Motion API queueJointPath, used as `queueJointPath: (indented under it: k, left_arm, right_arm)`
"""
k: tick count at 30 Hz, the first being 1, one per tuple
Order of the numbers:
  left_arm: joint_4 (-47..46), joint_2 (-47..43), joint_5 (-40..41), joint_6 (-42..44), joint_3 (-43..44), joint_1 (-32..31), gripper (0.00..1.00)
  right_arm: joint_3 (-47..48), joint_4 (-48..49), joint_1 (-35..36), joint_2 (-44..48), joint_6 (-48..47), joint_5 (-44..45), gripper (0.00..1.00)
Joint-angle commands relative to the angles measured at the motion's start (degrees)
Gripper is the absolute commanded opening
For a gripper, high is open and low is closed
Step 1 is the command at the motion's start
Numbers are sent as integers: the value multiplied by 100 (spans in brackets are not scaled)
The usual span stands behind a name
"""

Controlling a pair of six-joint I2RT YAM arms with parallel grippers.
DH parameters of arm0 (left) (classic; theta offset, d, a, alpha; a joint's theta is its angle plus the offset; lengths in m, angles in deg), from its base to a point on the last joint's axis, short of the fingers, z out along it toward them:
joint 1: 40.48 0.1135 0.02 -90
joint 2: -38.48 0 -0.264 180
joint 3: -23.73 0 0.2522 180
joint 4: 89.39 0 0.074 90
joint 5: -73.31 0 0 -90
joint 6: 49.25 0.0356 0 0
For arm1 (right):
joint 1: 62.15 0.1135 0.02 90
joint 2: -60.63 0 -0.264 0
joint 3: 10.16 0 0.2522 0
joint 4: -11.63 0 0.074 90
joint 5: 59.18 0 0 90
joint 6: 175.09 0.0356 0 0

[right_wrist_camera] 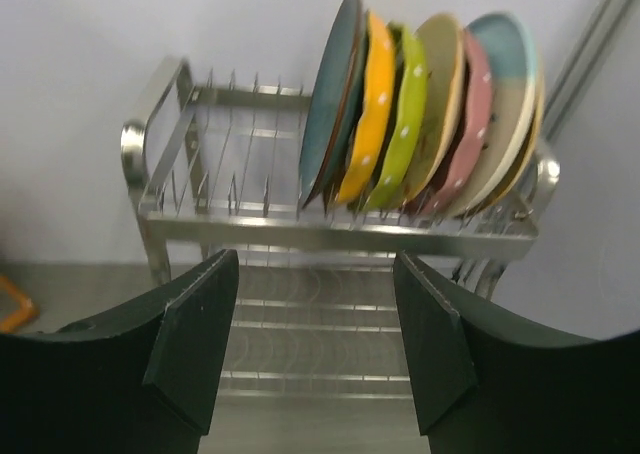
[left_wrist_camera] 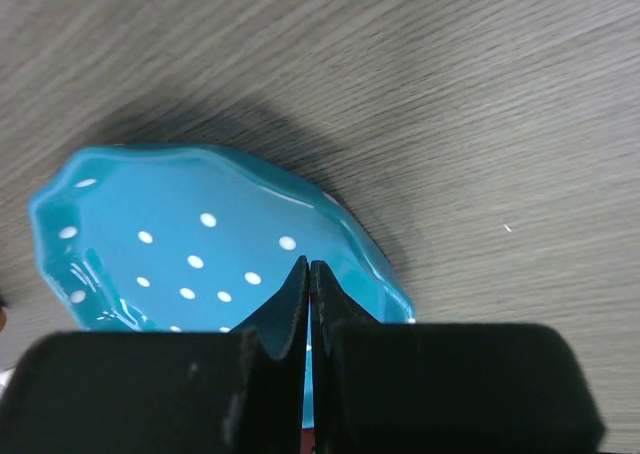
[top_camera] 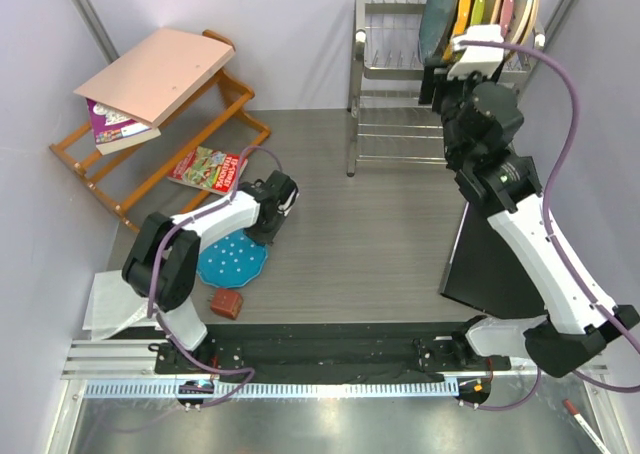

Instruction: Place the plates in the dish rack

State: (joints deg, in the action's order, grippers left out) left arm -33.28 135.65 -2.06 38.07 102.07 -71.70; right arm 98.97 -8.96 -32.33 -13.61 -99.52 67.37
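Note:
A blue scalloped plate [top_camera: 232, 259] [left_wrist_camera: 180, 244] with white dots lies flat on the table. My left gripper [top_camera: 268, 224] [left_wrist_camera: 310, 264] is shut at its far right rim, fingertips pressed together over the plate; I see nothing held between them. The chrome dish rack [top_camera: 385, 74] [right_wrist_camera: 200, 219] stands at the back. Its top tier holds the dark grey-blue plate [top_camera: 440, 19] [right_wrist_camera: 330, 94], the orange plate [top_camera: 463, 4] [right_wrist_camera: 372, 104] and the lime green plate [right_wrist_camera: 408, 114], all on edge. My right gripper [top_camera: 455, 69] [right_wrist_camera: 315, 274] is open and empty just in front of the rack.
Cream, white-dotted pink [right_wrist_camera: 478, 114] and pale blue [right_wrist_camera: 510, 64] plates fill the rack's right end. A slanted wooden shelf [top_camera: 170, 144] with books stands back left, a magazine [top_camera: 207, 167] beside it. A small brown block [top_camera: 225, 304] lies near the blue plate. A black board [top_camera: 490, 264] lies at right.

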Motion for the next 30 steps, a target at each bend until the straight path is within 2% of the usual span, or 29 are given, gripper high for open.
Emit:
queueJointPath:
  k: [1, 3, 8, 12, 20, 27, 30]
  left_arm:
    - [177, 276, 39, -206, 108, 2, 0]
    - [134, 364, 40, -216, 73, 28, 0]
    - [177, 882, -565, -145, 178, 20, 0]
    - [440, 1418, -1006, -128, 686, -173, 0]
    - [757, 2200, -1436, -242, 2005, -998, 0]
    - [784, 2850, -1955, -304, 3094, -1781, 0]
    - [478, 3018, -2226, -312, 3438, -2089, 0]
  right_arm:
    - [-800, -871, 23, 497, 495, -1270, 75]
    - [-1168, -1266, 23, 787, 660, -2089, 76]
    - [-1907, -2048, -38, 1174, 1739, -2670, 84]
    - [-2635, -2384, -152, 1402, 2120, -2907, 89]
    - [-3542, -2525, -644, 1728, 2261, -2988, 92]
    - [-3579, -3227, -1409, 1746, 2287, -2961, 93]
    - [-3604, -3605, -1567, 1737, 2279, -2935, 93]
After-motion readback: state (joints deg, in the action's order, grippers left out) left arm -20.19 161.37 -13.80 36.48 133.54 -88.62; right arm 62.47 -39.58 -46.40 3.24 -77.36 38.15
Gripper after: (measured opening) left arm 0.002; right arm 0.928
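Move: The blue plate's middle lies about 4 cm back, 6 cm left and 4 cm below the left hand; the brown box sits some 15 cm back and 7 cm left of that hand, the red book 17 cm ahead and 11 cm left. From the right hand the blue plate is roughly 13 cm back, 48 cm left and 50 cm below, the racked grey plate some 27 cm ahead, 3 cm right, slightly below. Shut left fingers dip into the blue plate, dragging it rightward; right hand sinks some 30 cm from the rack. ##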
